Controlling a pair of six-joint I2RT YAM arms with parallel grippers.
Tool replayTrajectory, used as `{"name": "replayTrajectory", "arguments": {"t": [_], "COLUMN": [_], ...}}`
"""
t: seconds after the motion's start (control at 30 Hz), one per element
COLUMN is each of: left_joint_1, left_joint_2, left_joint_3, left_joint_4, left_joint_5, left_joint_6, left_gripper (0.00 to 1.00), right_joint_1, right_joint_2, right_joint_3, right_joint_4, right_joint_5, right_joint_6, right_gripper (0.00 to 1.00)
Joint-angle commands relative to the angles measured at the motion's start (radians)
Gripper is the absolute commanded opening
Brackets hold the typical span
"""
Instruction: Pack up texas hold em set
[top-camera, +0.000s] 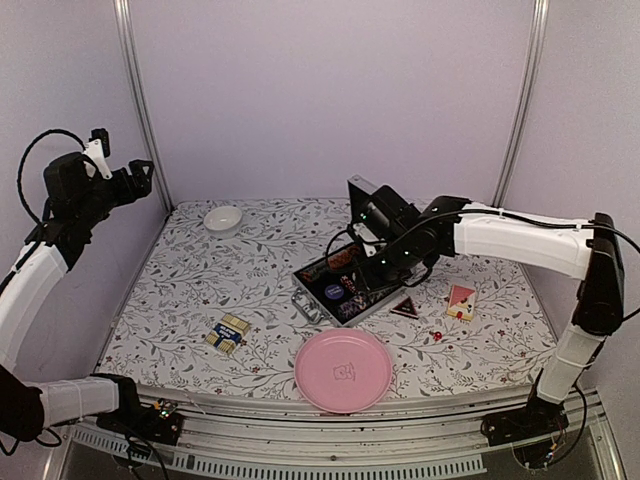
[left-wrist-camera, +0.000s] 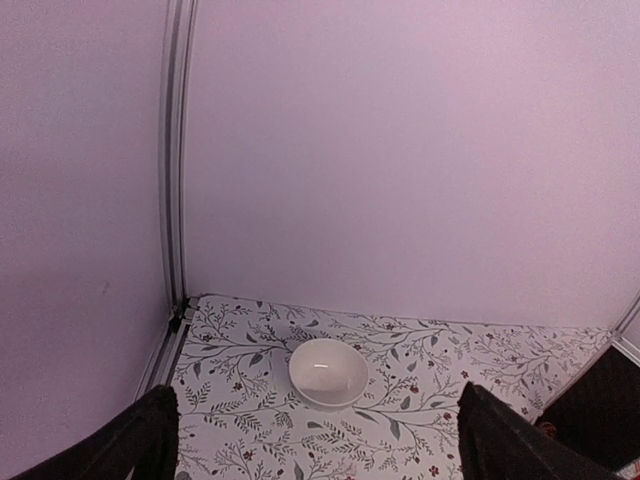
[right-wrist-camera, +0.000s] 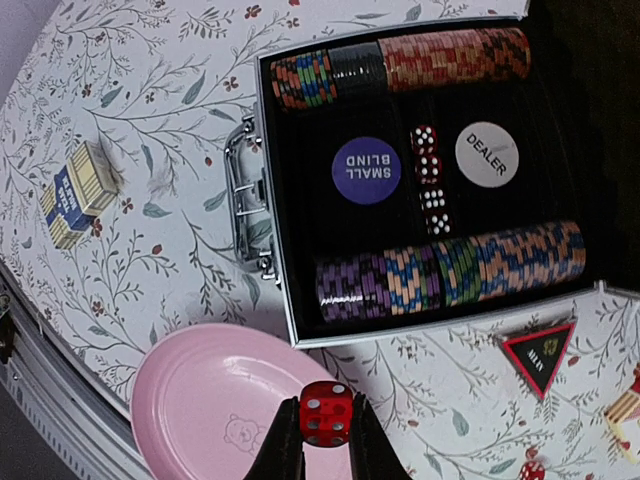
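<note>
The silver case (top-camera: 307, 302) lies open mid-table, its lid up at the right. In the right wrist view its black lining holds two rows of poker chips (right-wrist-camera: 450, 278), a purple "small blind" button (right-wrist-camera: 366, 170), a white "dealer" button (right-wrist-camera: 487, 154) and several dice (right-wrist-camera: 428, 168). My right gripper (right-wrist-camera: 326, 428) is shut on a red die (right-wrist-camera: 326, 412), held in the air above the pink plate's edge, just in front of the case. A blue and gold card deck (top-camera: 228, 333) lies left of the case. My left gripper (left-wrist-camera: 315, 392) hangs open and empty, high at the far left.
A pink plate (top-camera: 343, 370) sits at the front edge. A white bowl (top-camera: 223, 218) stands at the back left. Right of the case lie a black and red triangle (top-camera: 405, 308), another card deck (top-camera: 461, 300) and a loose red die (top-camera: 437, 334).
</note>
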Motion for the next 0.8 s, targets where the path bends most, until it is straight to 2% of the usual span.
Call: {"name": "replayTrajectory", "arguments": {"t": [0.0, 0.3, 0.77], "left_joint_1": [0.005, 0.005, 0.005], "left_joint_2": [-0.003, 0.003, 0.002], "left_joint_3": [-0.012, -0.014, -0.015], "left_joint_4": [0.023, 0.027, 0.03], "left_joint_5": [0.006, 0.035, 0.047], "left_joint_6": [-0.003, -0.017, -0.024], "left_gripper": [0.97, 0.97, 0.97], "right_joint_1": [-0.059, -0.146, -0.185], "right_joint_2": [0.159, 0.396, 0.58], "right_joint_3": [0.115, 0.316, 0.516], "right_joint_4": [0.016, 0.044, 0.055], "right_joint_5": [-0.019, -0.05, -0.046], "right_joint_6": [-0.152, -0.308, -0.403], "right_gripper": [0.05, 0.04, 0.05]}}
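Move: The right hand, with a red die between its fingers, is about 13 cm short of the dice row in the open case. That row lies 2 cm to the hand's left and some 13 cm lower. At similar height, the small blind button is about 12 cm ahead and 6 cm left, the dealer button 16 cm ahead and 1 cm right, and the near chip row 8 cm ahead and 2 cm right. From the idle left hand the dice row is roughly 43 cm right, 3 cm ahead and 35 cm down. Forward about 14 cm with the right hand, sinking some 8 cm mostly in the first half and drifting slightly left, past the near chip row to above the dice row between the two buttons. The advance slows towards the end, the wrist turns some 10 degrees, mainly counter-clockwise and with its left side dipping, and the shut fingers keep their pinch on the red die. ##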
